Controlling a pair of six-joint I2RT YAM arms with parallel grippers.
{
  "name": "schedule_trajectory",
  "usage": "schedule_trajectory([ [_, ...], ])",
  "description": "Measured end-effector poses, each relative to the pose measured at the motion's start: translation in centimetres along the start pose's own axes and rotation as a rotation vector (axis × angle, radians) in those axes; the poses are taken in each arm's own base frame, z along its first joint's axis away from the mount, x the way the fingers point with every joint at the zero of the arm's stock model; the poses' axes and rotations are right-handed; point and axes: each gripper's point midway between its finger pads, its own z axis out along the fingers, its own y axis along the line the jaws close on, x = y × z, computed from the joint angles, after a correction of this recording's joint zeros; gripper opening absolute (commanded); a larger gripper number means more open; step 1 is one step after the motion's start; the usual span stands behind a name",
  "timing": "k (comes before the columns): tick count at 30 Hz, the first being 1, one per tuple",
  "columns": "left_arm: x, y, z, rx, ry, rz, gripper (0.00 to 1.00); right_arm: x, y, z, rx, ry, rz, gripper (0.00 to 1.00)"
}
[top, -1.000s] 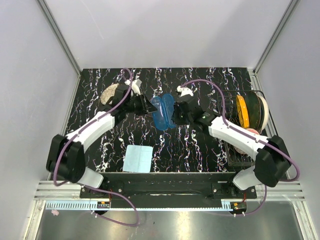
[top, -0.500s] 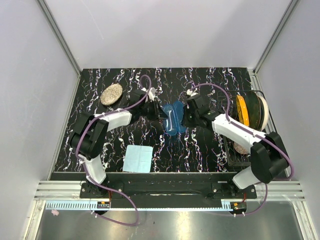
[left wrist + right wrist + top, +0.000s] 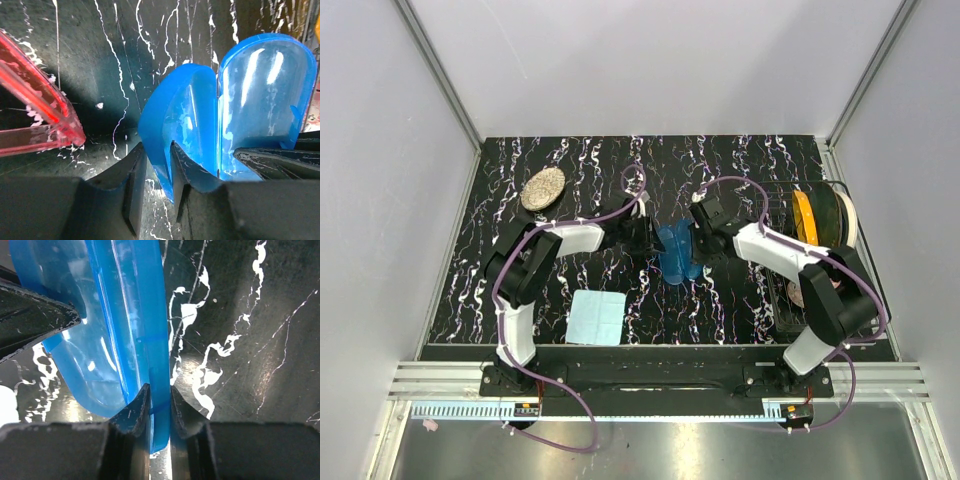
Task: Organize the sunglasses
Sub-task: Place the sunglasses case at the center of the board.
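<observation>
The glossy blue case (image 3: 677,256) stands open mid-table between both grippers. My left gripper (image 3: 646,238) is shut on the wall of one shell (image 3: 180,120); its fingertips (image 3: 156,165) straddle that blue edge. My right gripper (image 3: 705,240) is shut on the rim of the other shell (image 3: 115,315), pinched between its fingertips (image 3: 159,395). The sunglasses (image 3: 30,115), with a red frame and pink lenses, lie on the table at the left edge of the left wrist view, apart from the case. In the top view they are hidden by the left arm.
A light blue cloth (image 3: 596,316) lies near the front left. A speckled oval object (image 3: 542,188) sits at the back left. A wire rack (image 3: 790,300) with orange and white plates (image 3: 815,225) stands along the right edge.
Both grippers have carried the open case to the right and nearer the front. The left arm has stretched across toward the middle; the right arm has drawn back.
</observation>
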Motion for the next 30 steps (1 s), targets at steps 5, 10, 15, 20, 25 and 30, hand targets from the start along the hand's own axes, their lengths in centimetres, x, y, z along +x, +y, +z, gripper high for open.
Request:
schedule_trajectory([
  [5, 1.1, 0.1, 1.0, -0.022, 0.042, 0.011, 0.44, 0.9, -1.2, 1.4, 0.055, 0.042, -0.039, 0.25],
  [10, 1.1, -0.8, 1.3, -0.017, 0.045, 0.030, 0.50, -0.3, -0.9, 1.4, 0.055, 0.022, -0.052, 0.37],
  [15, 1.4, -1.0, 1.3, -0.025, 0.059, 0.033, 0.50, -1.5, -0.4, 1.1, 0.042, -0.007, -0.058, 0.48],
  [20, 1.5, -1.0, 1.3, -0.034, 0.068, 0.030, 0.52, -2.0, -0.2, 0.8, 0.040, -0.017, -0.068, 0.59],
  [25, 1.4, -1.0, 1.3, -0.039, 0.068, 0.032, 0.52, -2.7, -0.4, 0.4, 0.059, -0.032, -0.071, 0.62],
  [30, 1.3, -0.5, 1.0, -0.069, 0.062, 0.046, 0.46, -3.1, -0.6, 0.1, 0.077, -0.044, -0.069, 0.64],
])
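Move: Both hands hold the open blue sunglasses case just above the board, its long sides running ahead and back. Its middle lies about 4 cm to the right of the left hand and 1 cm back, and about 4 cm to the left of the right hand and 3 cm ahead, roughly 1 cm below both. From the left hand, the red sunglasses are some 6 cm ahead and 8 cm left, 2 cm lower, and the pale cloth about 16 cm back and 15 cm left, 3 cm lower. Both hands finish lowering the open case onto the board: the left sinks about 1 cm while its fingers, just starting to part, spread to half open around the left half's outer wall, easing 1–2 cm to the right and about 1 cm back. The right first goes down about 2 cm and slightly right, still pinching the right half's outer wall near its near end, then opens wide and lets go, drawing some 3 cm forward along the case and 3 cm back up, the wrist tilting only slightly. ##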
